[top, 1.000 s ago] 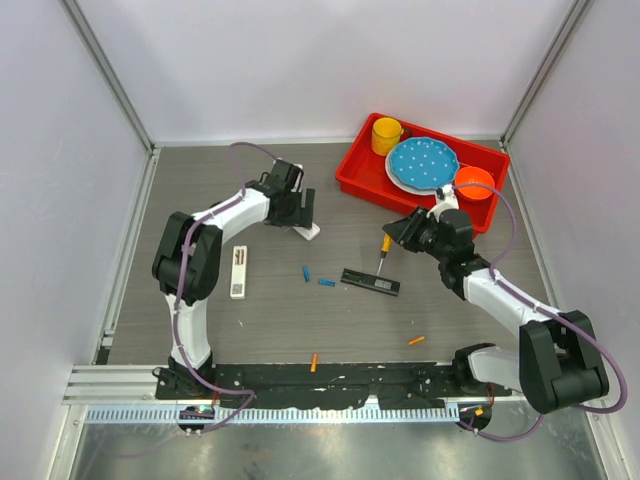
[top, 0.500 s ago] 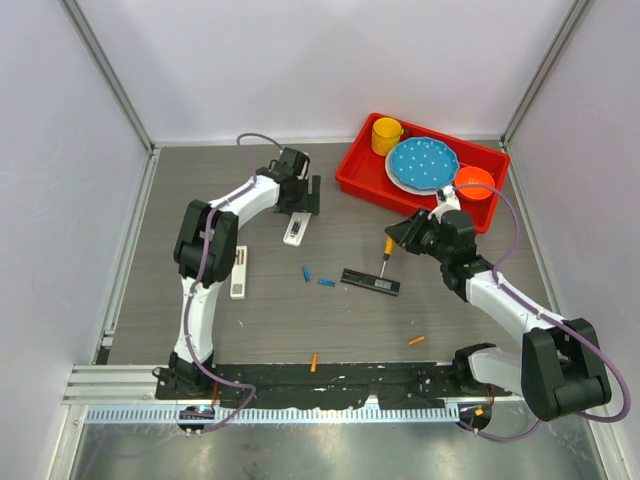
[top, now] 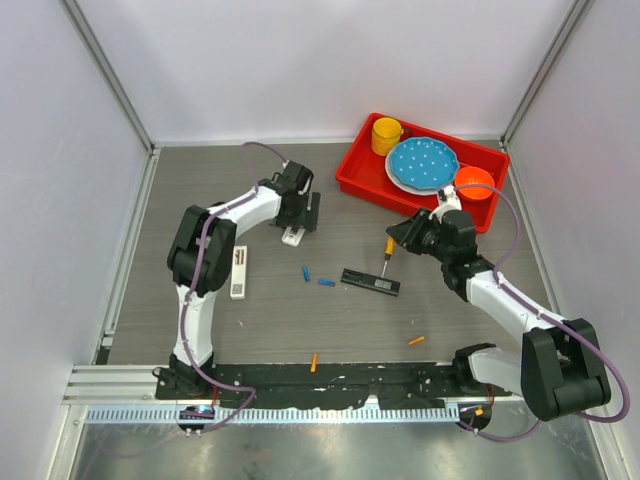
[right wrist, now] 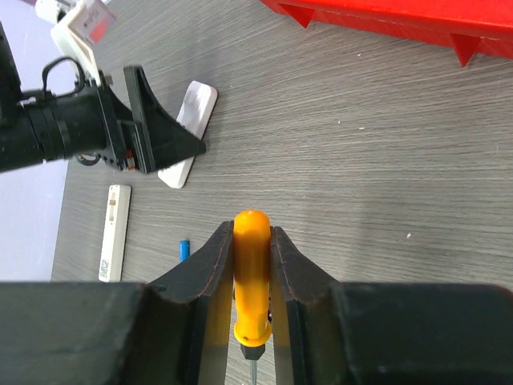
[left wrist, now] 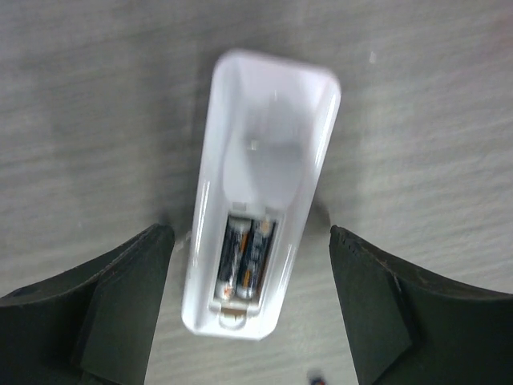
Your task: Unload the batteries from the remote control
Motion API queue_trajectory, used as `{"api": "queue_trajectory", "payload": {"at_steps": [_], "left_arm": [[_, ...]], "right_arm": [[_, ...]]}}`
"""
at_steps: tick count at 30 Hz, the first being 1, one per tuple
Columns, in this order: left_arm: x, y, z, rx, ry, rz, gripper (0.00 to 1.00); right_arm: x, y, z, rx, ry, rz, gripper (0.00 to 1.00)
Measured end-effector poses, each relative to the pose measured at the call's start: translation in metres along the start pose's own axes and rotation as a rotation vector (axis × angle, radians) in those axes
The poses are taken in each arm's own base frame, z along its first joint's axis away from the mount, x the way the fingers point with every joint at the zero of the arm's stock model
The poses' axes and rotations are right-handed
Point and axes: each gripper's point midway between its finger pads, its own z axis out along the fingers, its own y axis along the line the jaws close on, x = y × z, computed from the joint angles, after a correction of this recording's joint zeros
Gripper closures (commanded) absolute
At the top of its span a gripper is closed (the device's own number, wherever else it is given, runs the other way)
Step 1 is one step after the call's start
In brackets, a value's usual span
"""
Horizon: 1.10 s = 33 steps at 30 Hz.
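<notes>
A white remote control (left wrist: 264, 144) lies back up on the table with its compartment uncovered. Two dark batteries (left wrist: 247, 258) sit inside it side by side. My left gripper (left wrist: 250, 241) is open above it, one finger on either side and neither touching; in the top view the left gripper (top: 300, 212) covers the remote's (top: 292, 237) far part. Loose batteries lie on the table: two blue (top: 306, 272) (top: 327, 283) and two orange (top: 314, 362) (top: 416, 341). My right gripper (right wrist: 252, 241) is shut on an orange-handled screwdriver (right wrist: 252, 277), tip down, near a black remote (top: 370, 282).
A second white remote (top: 238, 272) lies to the left. The red tray (top: 357, 182) at the back right holds a yellow cup (top: 386, 135), a blue plate (top: 422, 164) and an orange bowl (top: 474, 183). Grey walls close in the table on three sides.
My left gripper has come down a little over the white remote, which now lies a little further left. The right gripper with the screwdriver has hardly moved.
</notes>
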Motion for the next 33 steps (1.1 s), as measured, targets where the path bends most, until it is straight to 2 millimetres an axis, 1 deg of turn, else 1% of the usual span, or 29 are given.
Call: {"api": "queue_trajectory", "payload": {"at_steps": [4, 5, 7, 8, 12, 15, 16, 18, 19, 21, 22, 24, 26, 29, 32, 33], "left_arm": [[0.026, 0.005, -0.009, -0.038, 0.02, 0.04, 0.21], [0.03, 0.006, -0.011, -0.045, 0.019, 0.045, 0.25], [0.036, 0.006, -0.013, -0.048, 0.012, 0.053, 0.29], [0.037, 0.007, -0.013, -0.048, 0.008, 0.053, 0.34], [0.036, 0.009, -0.013, -0.055, -0.01, 0.052, 0.41], [0.035, 0.011, -0.012, -0.059, -0.012, 0.057, 0.53], [0.035, 0.011, -0.013, -0.059, -0.012, 0.058, 0.63], [0.034, 0.01, -0.013, -0.057, -0.013, 0.067, 0.71], [0.034, 0.011, -0.013, -0.058, -0.014, 0.072, 0.79], [0.034, 0.011, -0.013, -0.057, -0.014, 0.074, 0.86], [0.034, 0.011, -0.013, -0.057, -0.014, 0.076, 0.94], [0.034, 0.011, -0.013, -0.057, -0.014, 0.076, 1.0], [0.034, 0.01, -0.014, -0.055, -0.016, 0.078, 1.0], [0.04, 0.011, -0.02, -0.05, -0.001, 0.082, 1.0], [0.044, 0.01, -0.036, -0.048, 0.004, 0.093, 1.0], [0.044, 0.008, -0.044, -0.044, -0.004, 0.1, 1.0]], "right_arm": [[0.0, 0.0, 0.0, -0.001, 0.0, 0.0, 0.99], [0.0, 0.0, 0.0, -0.001, 0.0, 0.0, 0.99], [0.0, 0.0, 0.0, -0.001, 0.0, 0.0, 0.99], [0.0, 0.0, 0.0, -0.002, -0.001, 0.0, 0.99], [-0.002, 0.003, -0.003, -0.009, -0.01, -0.003, 0.99], [-0.004, 0.006, -0.006, -0.018, -0.022, -0.007, 0.99], [-0.005, 0.006, -0.006, -0.02, -0.024, -0.008, 0.99], [-0.006, 0.008, -0.008, -0.023, -0.028, -0.009, 0.99], [-0.006, 0.008, -0.009, -0.024, -0.03, -0.01, 0.99], [-0.008, 0.01, -0.011, -0.028, -0.036, -0.012, 0.99], [-0.008, 0.011, -0.012, -0.031, -0.038, -0.013, 0.99], [-0.009, 0.012, -0.013, -0.033, -0.041, -0.014, 0.99], [-0.01, 0.013, -0.015, -0.036, -0.045, -0.015, 0.99], [-0.011, 0.015, -0.018, -0.038, -0.048, -0.016, 0.99], [-0.012, 0.017, -0.022, -0.042, -0.053, -0.018, 0.99], [-0.012, 0.018, -0.024, -0.044, -0.055, -0.018, 0.99]]}}
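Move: Under the left hand lies the white remote with its two batteries, its middle roughly 1 cm ahead and 2 cm lower, its battery end reaching back towards the base. From that hand the emptied white remote is about 13 cm back and 18 cm left; the nearer blue battery some 13 cm back and 1 cm right. From the right hand, the loaded remote lies about 5 cm ahead, 23 cm left and 13 cm below. Sliding back about 3.5 cm and a little left, just above the table, the left hand brings its open fingers to the loaded remote's battery end, closes them and pinches it by the sides, then draws it back and lifts it some 2 cm. The right hand, still gripping the screwdriver, rises about 3 cm and eases back slightly. ##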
